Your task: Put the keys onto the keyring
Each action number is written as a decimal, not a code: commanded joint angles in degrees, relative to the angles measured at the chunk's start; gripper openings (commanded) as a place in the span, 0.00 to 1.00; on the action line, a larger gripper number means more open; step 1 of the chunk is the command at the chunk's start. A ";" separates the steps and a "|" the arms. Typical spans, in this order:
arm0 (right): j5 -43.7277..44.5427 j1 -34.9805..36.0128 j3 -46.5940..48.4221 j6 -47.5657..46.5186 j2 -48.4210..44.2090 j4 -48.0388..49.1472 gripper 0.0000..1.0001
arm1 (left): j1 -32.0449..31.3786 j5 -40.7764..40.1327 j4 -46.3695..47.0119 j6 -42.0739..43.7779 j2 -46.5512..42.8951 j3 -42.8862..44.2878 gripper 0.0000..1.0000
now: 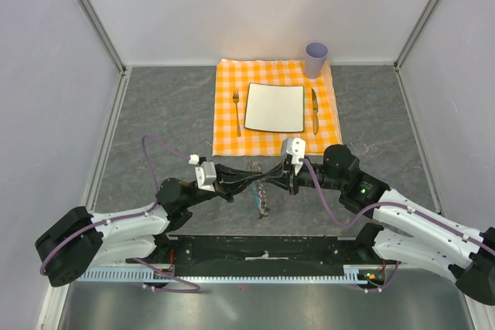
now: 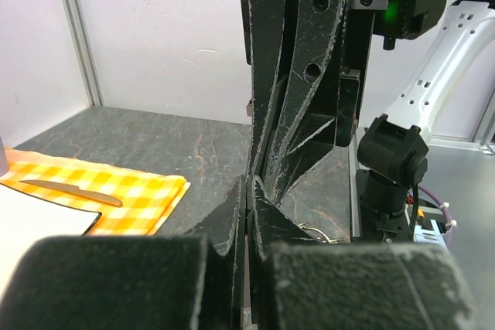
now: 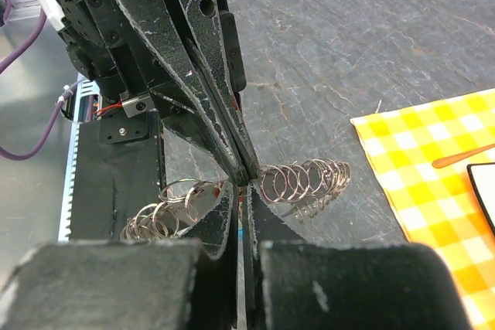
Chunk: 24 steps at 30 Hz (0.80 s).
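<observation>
The keyring [image 3: 305,183] is a silvery chain of small wire rings, lifted high above the grey table with its shadow beneath. From above, the keyring [image 1: 261,200] hangs between the two arms. My left gripper [image 3: 243,177] comes in from the left, shut, its tips pinching the chain. My right gripper [image 3: 244,195] is shut too, tip to tip with the left one on the same spot of the chain. A red speck shows between the right fingers; the keys cannot be made out. In the left wrist view my left gripper [image 2: 249,187] is shut below the right one, and a bit of ring [image 2: 319,232] shows.
An orange checked placemat [image 1: 228,75] lies at the back with a white square plate [image 1: 274,107], a fork [image 1: 237,111], a knife [image 1: 315,110] and a lilac cup [image 1: 315,58]. White walls enclose the table on three sides. The arm bases stand along the near edge.
</observation>
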 commanded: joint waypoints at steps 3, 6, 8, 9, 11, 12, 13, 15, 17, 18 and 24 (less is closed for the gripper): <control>-0.78 -0.89 0.12 0.22 0.41 3.25 0.00 | -0.59 0.81 6.04 1.02 -1.74 -0.76 0.02; 0.53 -1.41 0.64 -0.83 -0.03 0.71 0.00 | -0.51 0.46 3.06 1.98 -3.23 -0.59 0.06; 1.59 -1.94 1.87 -2.76 0.06 -3.41 0.00 | -0.33 0.28 -3.06 3.30 -5.68 0.11 0.13; 3.08 -2.03 2.57 -3.55 0.50 -5.00 0.00 | -0.24 0.28 -5.54 3.74 -6.65 0.47 0.18; 4.05 -2.21 4.16 -5.83 0.94 -9.83 0.00 | -0.07 0.20 -11.34 5.14 -9.11 1.52 0.25; 4.58 -2.21 4.68 -6.72 1.29 -11.24 0.00 | 0.02 0.54 -17.46 5.67 -11.47 1.87 0.29; 5.72 -2.21 5.99 -7.42 1.55 -14.04 0.00 | 0.11 0.72 -21.09 6.89 -12.98 2.40 0.31; 6.52 -2.21 7.14 -9.44 2.08 -16.43 0.00 | 0.20 1.07 -32.56 8.13 -16.40 4.42 0.35; 6.26 -2.12 9.16 -10.94 2.43 -20.12 0.00 | 0.29 1.95 -40.59 10.93 -17.21 8.00 0.36; 5.73 -2.21 9.87 -12.60 2.96 -21.35 0.00 | 0.29 2.13 -44.20 11.91 -16.86 9.25 0.37; 3.80 -2.29 19.17 -20.16 7.69 -33.82 0.00 | 0.55 6.78 -49.24 13.58 -8.96 14.61 0.37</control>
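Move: Both my hands are shut, fingertips meeting at the red-headed key on the keyring, so the key is right at each hand's point, perhaps 1 cm below. The keyring's coil of rings hangs around it, its middle some 2 cm back and 3 cm down from either hand; the blue tag is about 4 cm back, 1 cm left and 5 cm below. The white plate lies on the table roughly 24 cm ahead, 3 cm to the right and 20 cm below both. I open my left fingers about a third and let go at the key, easing that hand out left and then back in and slightly down, its tips dipping some 15 degrees. My right hand keeps its shut pinch and draws the keyring down about 4 cm, to the right and a little forward, away from the left fingers, its fingers tipping down about 20 degrees. ##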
